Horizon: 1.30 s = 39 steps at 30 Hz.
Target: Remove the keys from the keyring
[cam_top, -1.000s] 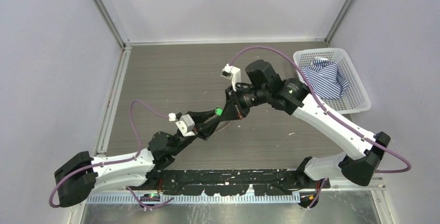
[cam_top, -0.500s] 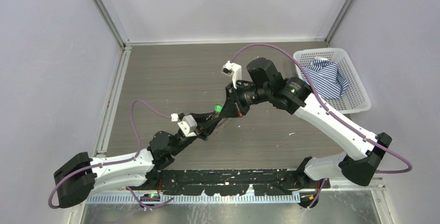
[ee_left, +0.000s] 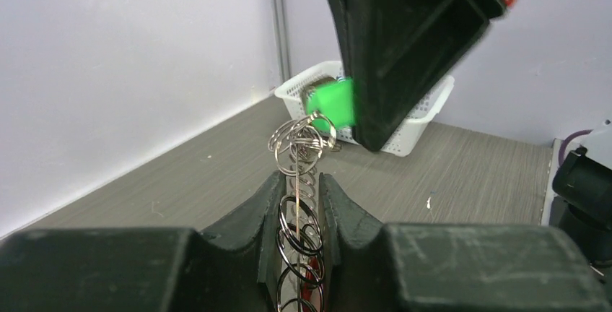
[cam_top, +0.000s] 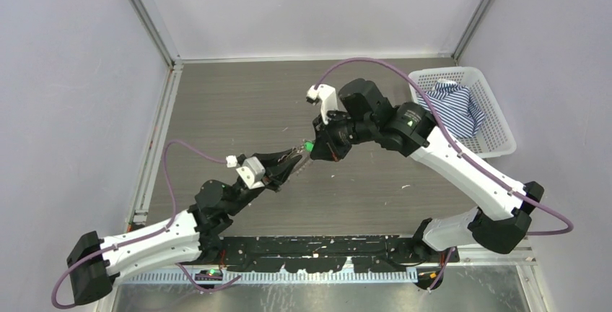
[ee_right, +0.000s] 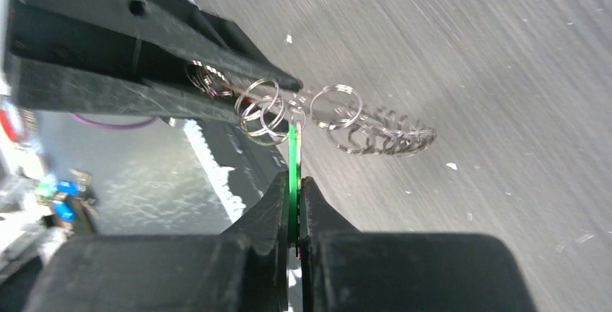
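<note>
My left gripper (ee_left: 299, 183) is shut on the keyring (ee_left: 296, 207), a thin silvery wire seen edge-on with several small silvery rings strung along it between the pads. A knot of rings (ee_left: 303, 137) sticks out past the fingertips. The green-headed key (ee_left: 333, 103) hangs from it, pinched flat in my shut right gripper (ee_right: 291, 180). In the right wrist view the green key (ee_right: 292, 149) meets the ring cluster (ee_right: 263, 110) at the left gripper's fingers (ee_right: 180, 74). From above, both grippers meet mid-table at the green key (cam_top: 308, 145). No silvery key blades show clearly.
A white basket (cam_top: 498, 120) holding a blue striped cloth (cam_top: 451, 104) stands at the right rear. Walls close the table on three sides. The ring bunch hangs down over the grey table (ee_right: 390, 139) below.
My left gripper's jaws have narrowed onto the keyring and the left arm has drawn slightly away from the right gripper. The right gripper has lifted the green key slightly up and away.
</note>
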Available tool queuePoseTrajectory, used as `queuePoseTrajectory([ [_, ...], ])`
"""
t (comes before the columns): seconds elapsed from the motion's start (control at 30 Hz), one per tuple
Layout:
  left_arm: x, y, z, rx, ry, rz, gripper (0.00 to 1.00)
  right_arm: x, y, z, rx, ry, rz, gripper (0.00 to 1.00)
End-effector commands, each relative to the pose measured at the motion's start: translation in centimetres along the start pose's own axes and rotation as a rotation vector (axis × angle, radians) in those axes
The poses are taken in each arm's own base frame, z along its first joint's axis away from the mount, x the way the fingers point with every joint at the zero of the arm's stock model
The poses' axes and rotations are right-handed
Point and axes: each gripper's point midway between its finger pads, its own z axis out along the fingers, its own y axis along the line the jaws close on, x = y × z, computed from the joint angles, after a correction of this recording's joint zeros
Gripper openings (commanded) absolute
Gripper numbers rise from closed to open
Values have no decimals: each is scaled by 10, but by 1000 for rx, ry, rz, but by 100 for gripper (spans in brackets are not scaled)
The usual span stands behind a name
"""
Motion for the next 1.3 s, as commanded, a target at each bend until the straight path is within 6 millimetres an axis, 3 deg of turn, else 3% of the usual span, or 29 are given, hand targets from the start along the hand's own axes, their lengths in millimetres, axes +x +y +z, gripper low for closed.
queuePoseTrajectory([
  [0.0, -21, 15, 7, -36, 22, 42, 0, 34, -4, 3, 130, 154, -189, 1],
  [0.07, -17, 13, 12, -18, 67, 74, 0, 36, 12, 9, 59, 150, -172, 1],
  [0.1, -14, 12, 13, -9, 84, 82, 0, 27, 8, 7, 88, 103, -181, 1],
  [0.23, -8, 4, 18, 44, 114, 100, 0, -39, -30, -33, 337, -159, -213, 1],
  [0.3, -8, 0, 20, 69, 127, 114, 0, -68, -30, -50, 375, -302, -219, 1],
  [0.37, -12, -3, 21, 97, 141, 121, 0, -81, -25, -56, 362, -365, -234, 1],
  [0.47, -26, -9, 19, 133, 125, 123, 0, -80, -33, -53, 406, -325, -236, 1],
  [0.67, -33, -14, 17, 186, 171, 139, 0, -80, -20, -62, 345, -340, -259, 1],
  [0.73, -32, -13, 16, 180, 192, 142, 0, -77, -5, -66, 267, -339, -307, 1],
  [0.87, -11, -3, 15, 148, 320, 180, 0, -74, 47, -78, 5, -361, -366, 1],
  [0.93, -8, 0, 17, 143, 363, 197, 0, -69, 58, -79, -60, -328, -364, 1],
  [1.07, -32, -5, 21, 183, 308, 207, 0, -69, 25, -78, 124, -295, -356, 1],
  [1.27, -57, -14, 18, 251, 293, 209, 0, -61, 26, -77, 110, -268, -338, 1],
])
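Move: The green key, already pinched in my right fingers, sits about 3 cm ahead of my left hand, 4 cm to its right and 2 cm higher. My left fingers grip the linked wire rings, which lie from my right hand about 3 cm back, 5 cm left and 2 cm below. The disc hangs roughly 1 cm back of my right hand, 3 cm left and 6 cm below it. Keeping the green key pinched, I swing my right hand back and down, sweep it forward about 5 cm, then draw it back and up to end some 7 cm higher, the wrist rolled about 20 degrees. My left hand keeps its grip on the rings, dips slightly, then rises about 5 cm as its upward-pointing fingers tip nearly level. ##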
